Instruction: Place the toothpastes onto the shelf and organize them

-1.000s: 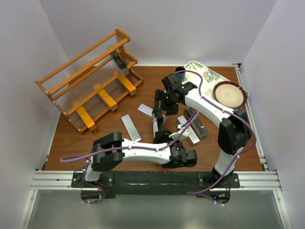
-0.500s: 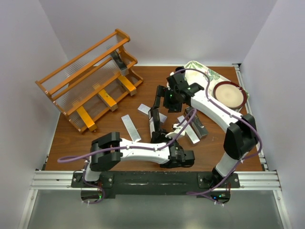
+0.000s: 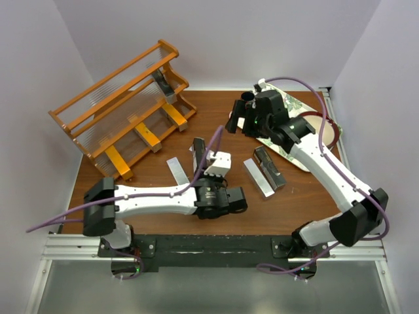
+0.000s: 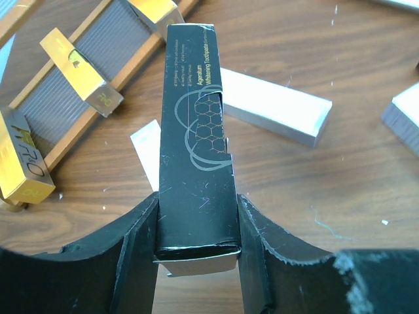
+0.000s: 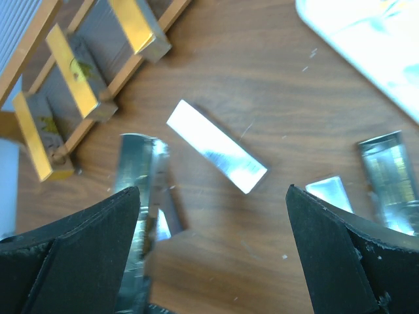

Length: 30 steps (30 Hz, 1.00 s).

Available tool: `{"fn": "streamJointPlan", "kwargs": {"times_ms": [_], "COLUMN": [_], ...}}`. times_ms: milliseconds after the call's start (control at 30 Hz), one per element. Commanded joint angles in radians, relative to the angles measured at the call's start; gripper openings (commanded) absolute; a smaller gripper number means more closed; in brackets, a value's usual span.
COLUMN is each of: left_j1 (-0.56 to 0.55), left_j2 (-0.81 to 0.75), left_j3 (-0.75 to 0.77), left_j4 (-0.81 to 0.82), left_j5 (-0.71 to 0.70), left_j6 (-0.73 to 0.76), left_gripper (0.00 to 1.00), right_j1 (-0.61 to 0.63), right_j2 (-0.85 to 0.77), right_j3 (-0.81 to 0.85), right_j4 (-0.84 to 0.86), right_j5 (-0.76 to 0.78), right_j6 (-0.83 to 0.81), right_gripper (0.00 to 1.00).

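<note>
My left gripper (image 4: 196, 222) is shut on the near end of a black toothpaste carton (image 4: 196, 131), lifted over the table and pointing away; from above, this carton (image 3: 198, 156) sticks out of the left gripper (image 3: 204, 180). The right gripper (image 3: 234, 122) hangs wide open near the tray, nothing between its fingers (image 5: 118, 222). The orange wooden shelf (image 3: 118, 104) stands at the back left. Three gold cartons (image 3: 147, 137) lie on its lowest tier and a dark one (image 3: 163, 86) higher up. Loose silver cartons (image 3: 177, 171) (image 3: 258, 176) (image 5: 216, 147) and a dark carton (image 3: 270, 167) lie on the table.
A floral white tray (image 3: 283, 103) with a red-rimmed plate (image 3: 316, 129) sits at the back right, a small dark cup (image 3: 247, 97) beside it. Purple cables loop off both arms. White walls close in the left, back and right sides.
The right gripper opened wider and pulled back towards the tray. The left arm swung left, carrying the black carton with it.
</note>
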<state>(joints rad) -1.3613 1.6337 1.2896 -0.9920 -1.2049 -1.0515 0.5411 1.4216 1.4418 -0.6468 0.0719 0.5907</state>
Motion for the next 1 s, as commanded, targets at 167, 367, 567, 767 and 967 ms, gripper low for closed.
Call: {"fn": "streamJointPlan", "kwargs": {"times_ms": [167,367,567,767,967], "left_j1": [0.09,0.168,0.292,0.45,0.614], "left_j2": [-0.216,-0.293,-0.327,-0.411,-0.419], "left_j3": [-0.018,-0.003,0.005,-0.079,-0.127], "left_j4": [-0.011,-0.077,-0.005,0.429,0.719], "left_j5": [-0.035,-0.082,-0.097,-0.084,0.027], "left_j6": [0.051,0.05,0.171,0.554,0.775], "left_gripper": [0.12,0.12,0.13,0.13,0.12], "right_j1": [-0.035,-0.053,-0.07,-0.081,-0.087], "right_j2": [-0.107,-0.144,-0.167,-0.193,-0.227], "right_j3": [-0.106,-0.153,-0.202,-0.241,-0.281], "right_j4": [0.033,0.039,0.049,0.062,0.068], "right_j5": [0.152,0.163,0.163,0.166,0.177], "right_j6": [-0.1,-0.121,-0.141,-0.164,-0.18], "right_gripper": [0.99,0.99,0.99,0.98,0.99]}}
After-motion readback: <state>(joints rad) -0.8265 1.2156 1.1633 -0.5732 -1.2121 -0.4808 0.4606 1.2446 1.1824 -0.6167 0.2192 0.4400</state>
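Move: The left hand holds a dark toothpaste by its near end; the free stretch of upper shelf lies about 21 cm ahead, 20 cm left and 3 cm lower. The shelved dark toothpaste is some 27 ahead and 12 left, the middle yellow one 12 ahead, 18 left and 13 below. For the empty right hand, the loose dark toothpaste lies about 12 cm back, 15 right and 23 below, with a silver one 3 cm left of it and 3 nearer. Keeping its pinch on the dark toothpaste, the left hand sweeps about 17 cm left, with some 11 cm of rise and 9 cm forward that comes mostly late, swinging roughly 20 degrees counter-clockwise and lifting its fingertips a little, to bring the box towards the upper shelf. The right hand, empty and wide open, draws some 8 cm right and sinks about 4 cm towards the loose dark toothpaste, rolling its left side down slightly and touching nothing on the table. ##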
